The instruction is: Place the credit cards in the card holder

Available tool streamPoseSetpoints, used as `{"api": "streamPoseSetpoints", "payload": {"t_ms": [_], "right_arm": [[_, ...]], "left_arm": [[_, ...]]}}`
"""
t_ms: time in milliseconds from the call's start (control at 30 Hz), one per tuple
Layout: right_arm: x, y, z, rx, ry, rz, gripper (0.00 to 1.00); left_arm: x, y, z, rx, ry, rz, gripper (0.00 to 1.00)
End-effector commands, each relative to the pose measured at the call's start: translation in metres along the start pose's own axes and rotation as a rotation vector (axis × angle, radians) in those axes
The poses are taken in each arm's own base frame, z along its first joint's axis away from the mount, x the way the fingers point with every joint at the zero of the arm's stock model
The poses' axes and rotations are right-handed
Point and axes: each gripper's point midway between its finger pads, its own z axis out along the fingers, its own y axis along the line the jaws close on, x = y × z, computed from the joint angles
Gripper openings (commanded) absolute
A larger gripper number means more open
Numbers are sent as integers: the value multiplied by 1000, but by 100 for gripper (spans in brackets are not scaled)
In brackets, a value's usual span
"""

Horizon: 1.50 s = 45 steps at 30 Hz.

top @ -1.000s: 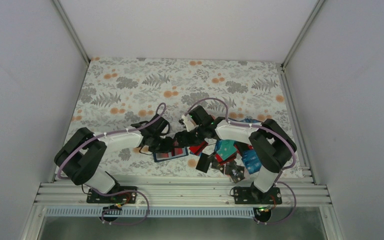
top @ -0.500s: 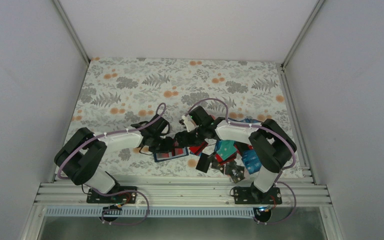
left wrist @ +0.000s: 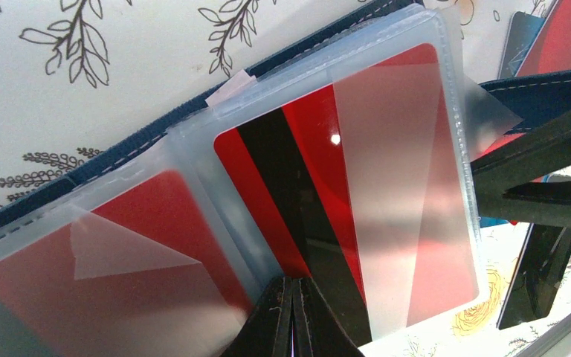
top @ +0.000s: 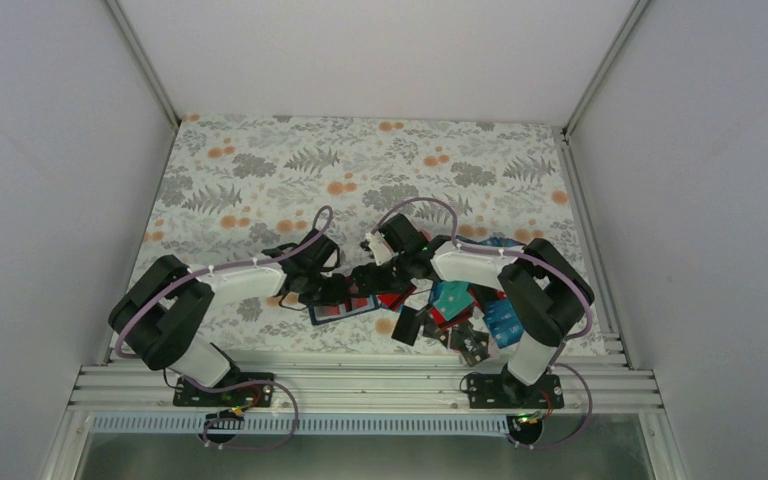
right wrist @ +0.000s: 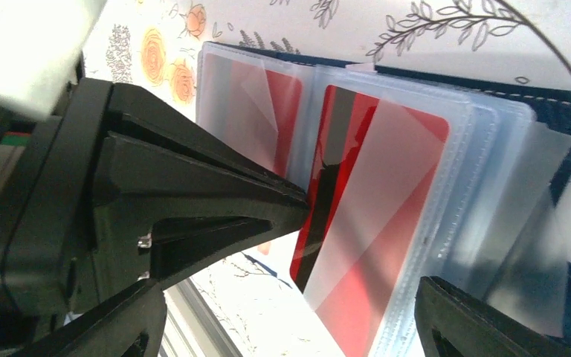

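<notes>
The card holder [top: 338, 311] lies open on the flowered cloth, its navy edge [left wrist: 141, 137] framing clear sleeves. A red card [left wrist: 320, 149] with a black stripe sits in the right sleeve, and another red card [left wrist: 149, 216] sits in the left one. My left gripper [left wrist: 295, 312] is shut, its tips resting against the striped card's near edge. My right gripper [right wrist: 290, 327] stands open over the holder's right half, with nothing between its fingers. The loose credit cards [top: 455, 310] are piled to the right of the holder.
The two grippers [top: 360, 283] nearly touch above the holder. A black card [left wrist: 535, 275] and a red card [left wrist: 565, 37] lie just beyond the holder's right side. The metal rail [top: 360, 375] runs along the near edge of the table.
The right gripper has edged slightly right, away from the left gripper. The left arm has stayed put, but the holder has shifted slightly right.
</notes>
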Motion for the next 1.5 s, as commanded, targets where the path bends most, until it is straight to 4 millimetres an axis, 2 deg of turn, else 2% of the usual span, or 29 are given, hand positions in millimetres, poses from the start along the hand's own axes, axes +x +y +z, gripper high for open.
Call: {"api": "streamPoseSetpoints", "payload": {"t_ms": [0, 233, 400, 733, 900, 1067, 1233, 1367, 1467], "right_arm": [[2, 11, 6, -44, 17, -19, 85], [1, 30, 3, -115, 23, -45, 85], [-3, 43, 0, -150, 20, -64, 85], [-11, 64, 3, -185, 30, -100, 85], [-12, 75, 9, -200, 45, -118, 86], [-14, 90, 22, -214, 66, -141, 86], [-13, 103, 55, -223, 122, -165, 85], [-11, 100, 79, -213, 159, -158, 85], [-13, 97, 85, -202, 170, -151, 85]], "left_arm": [[14, 13, 7, -44, 42, -23, 2], [13, 12, 7, -41, 39, -24, 2], [7, 7, -3, -37, 14, -20, 2], [-17, -8, -55, -63, -121, -18, 2], [-16, 3, -76, -114, -165, -51, 2], [-11, 26, -97, -185, -214, -100, 2], [-4, 42, -121, -224, -272, -138, 2], [-2, 43, -140, -218, -327, -155, 2], [-2, 44, -149, -218, -357, -164, 2]]}}
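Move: The clear sleeve page with the red-and-black card, on the holder's right half, is centred about 2 cm ahead, 2 cm left and 4 cm below my open right hand, its free edge against one fingertip. The left half, where the page goes, is some 8 cm left and 1 cm back. Loose red cards lie about 8 cm right, level; a black card 10 cm right, 7 cm back. From my shut left fingers, the page's middle is 2 cm ahead and 2 cm right. I keep my shut left fingertips resting on the page while my right hand edges slightly left and back; then my left hand lifts off, up about 11 cm and left some 10 cm, out of the way. My right hand, fingers staying wide, carries the page's free edge leftward over the spine, arcing up about 4 cm and then down over the left half, roughly 11 cm left and 3 cm back in all. ##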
